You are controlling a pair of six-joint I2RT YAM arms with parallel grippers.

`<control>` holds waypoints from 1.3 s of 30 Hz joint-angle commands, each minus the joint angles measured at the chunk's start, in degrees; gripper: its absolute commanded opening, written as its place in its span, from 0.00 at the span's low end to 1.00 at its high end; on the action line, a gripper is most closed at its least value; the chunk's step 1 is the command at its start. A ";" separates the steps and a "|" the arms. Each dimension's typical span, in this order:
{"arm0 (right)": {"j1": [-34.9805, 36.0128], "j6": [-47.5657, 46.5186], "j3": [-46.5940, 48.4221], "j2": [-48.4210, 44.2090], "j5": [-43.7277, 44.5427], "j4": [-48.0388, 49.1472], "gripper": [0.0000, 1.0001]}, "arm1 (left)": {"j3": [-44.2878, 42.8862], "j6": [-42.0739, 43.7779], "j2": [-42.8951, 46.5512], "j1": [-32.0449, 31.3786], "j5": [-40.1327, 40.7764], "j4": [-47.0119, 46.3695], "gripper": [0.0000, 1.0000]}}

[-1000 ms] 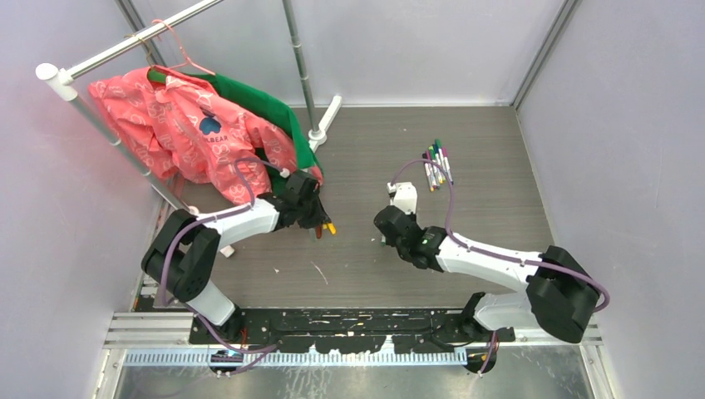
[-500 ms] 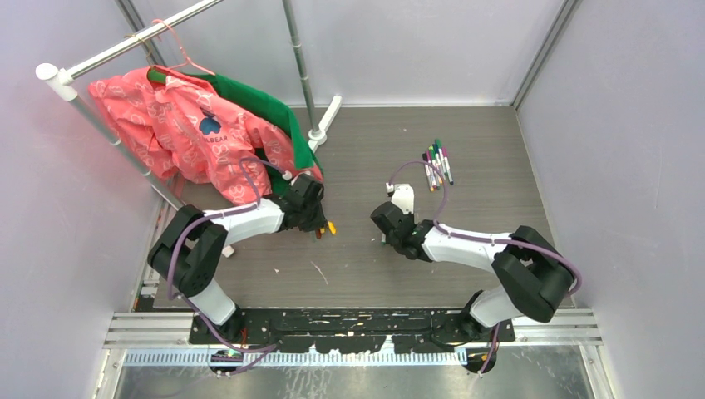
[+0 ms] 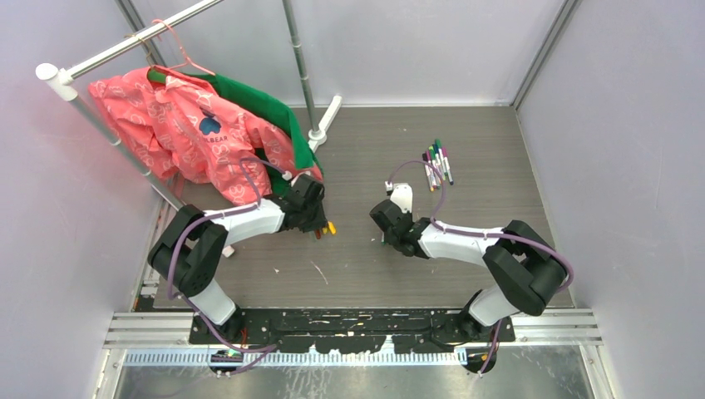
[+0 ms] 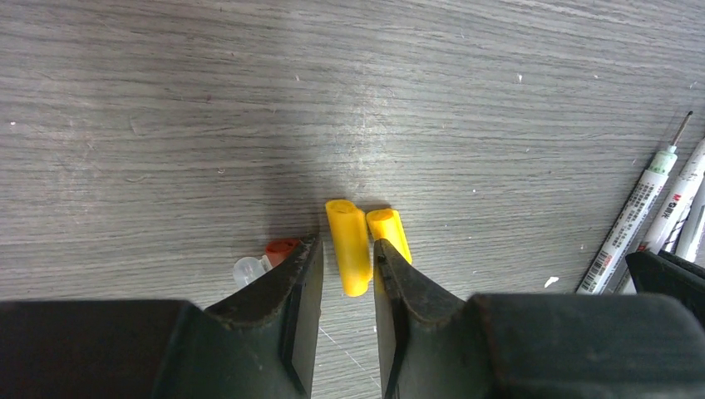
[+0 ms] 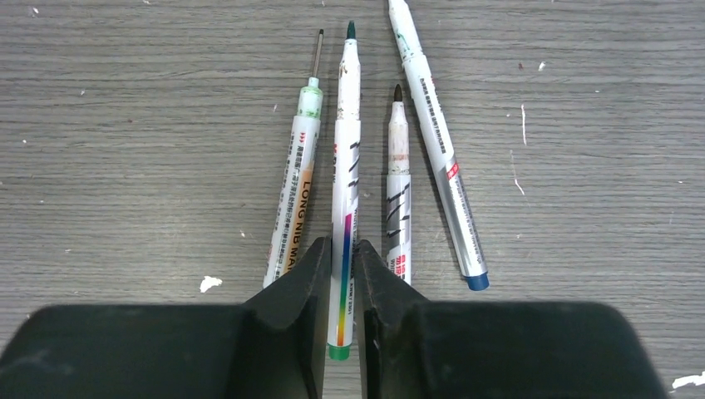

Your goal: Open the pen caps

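Observation:
In the left wrist view a yellow pen cap (image 4: 346,241) lies on the table between the fingers of my left gripper (image 4: 347,244), which is open, with a gap on each side of the cap. A second yellow cap (image 4: 391,229) lies by the right finger, and a red cap (image 4: 279,248) pokes out beside the left finger. My right gripper (image 5: 341,245) is shut on a white pen with a green end (image 5: 347,150), whose green tip is bare. Three more uncapped pens (image 5: 399,191) lie alongside it.
A bunch of capped pens (image 3: 436,165) lies at the back right of the table. Pink and green garments (image 3: 191,125) hang on a rack at the back left, close behind my left gripper (image 3: 318,218). The rack's upright pole (image 3: 303,75) stands behind them.
My left gripper's jaws have parted and let go of the yellow cap, which now lies on the table. The right arm's elbow has swung inward while its jaws stay on the green pen.

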State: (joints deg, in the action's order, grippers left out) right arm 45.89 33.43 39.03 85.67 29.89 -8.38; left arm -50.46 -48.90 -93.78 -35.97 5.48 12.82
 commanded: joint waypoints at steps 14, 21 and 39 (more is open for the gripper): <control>-0.27 0.75 3.08 -3.49 0.93 -1.37 0.35 | -1.81 -0.58 7.01 -0.96 3.82 1.59 0.30; -1.07 -2.66 7.94 -7.44 5.35 -6.87 0.40 | -2.55 -0.25 14.27 -1.39 3.52 1.13 0.34; -25.96 -17.25 25.87 11.57 -6.49 -2.74 0.48 | 1.58 0.89 19.62 -1.92 -3.03 -10.07 0.58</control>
State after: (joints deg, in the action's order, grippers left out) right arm 22.83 19.40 60.16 94.30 26.72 -13.41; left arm -49.19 -48.97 -75.48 -37.56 3.68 8.05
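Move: The rainbow-striped, green-ended pen lies between the right fingers, its middle about 2 cm ahead and 1 cm below; the long-nib pen is some 3 cm left. The black-capped marker lies about 18 cm ahead and 11 cm right, with the green-capped one 2 cm to its right. For the left hand it lies roughly 14 cm ahead and 25 cm right; the yellow cap sits between its tips, the brown cap 2 cm left and 1 cm back. The rainbow-striped pen is let go on the table as the right fingers open to about half; the right hand then rises some 8 cm and sweeps forward 13 cm and right 9 cm towards the capped markers, starting to sink at the end. Off the already freed yellow cap, the left hand lifts about 12 cm, opening wider while its fingertips swing forward and right. ##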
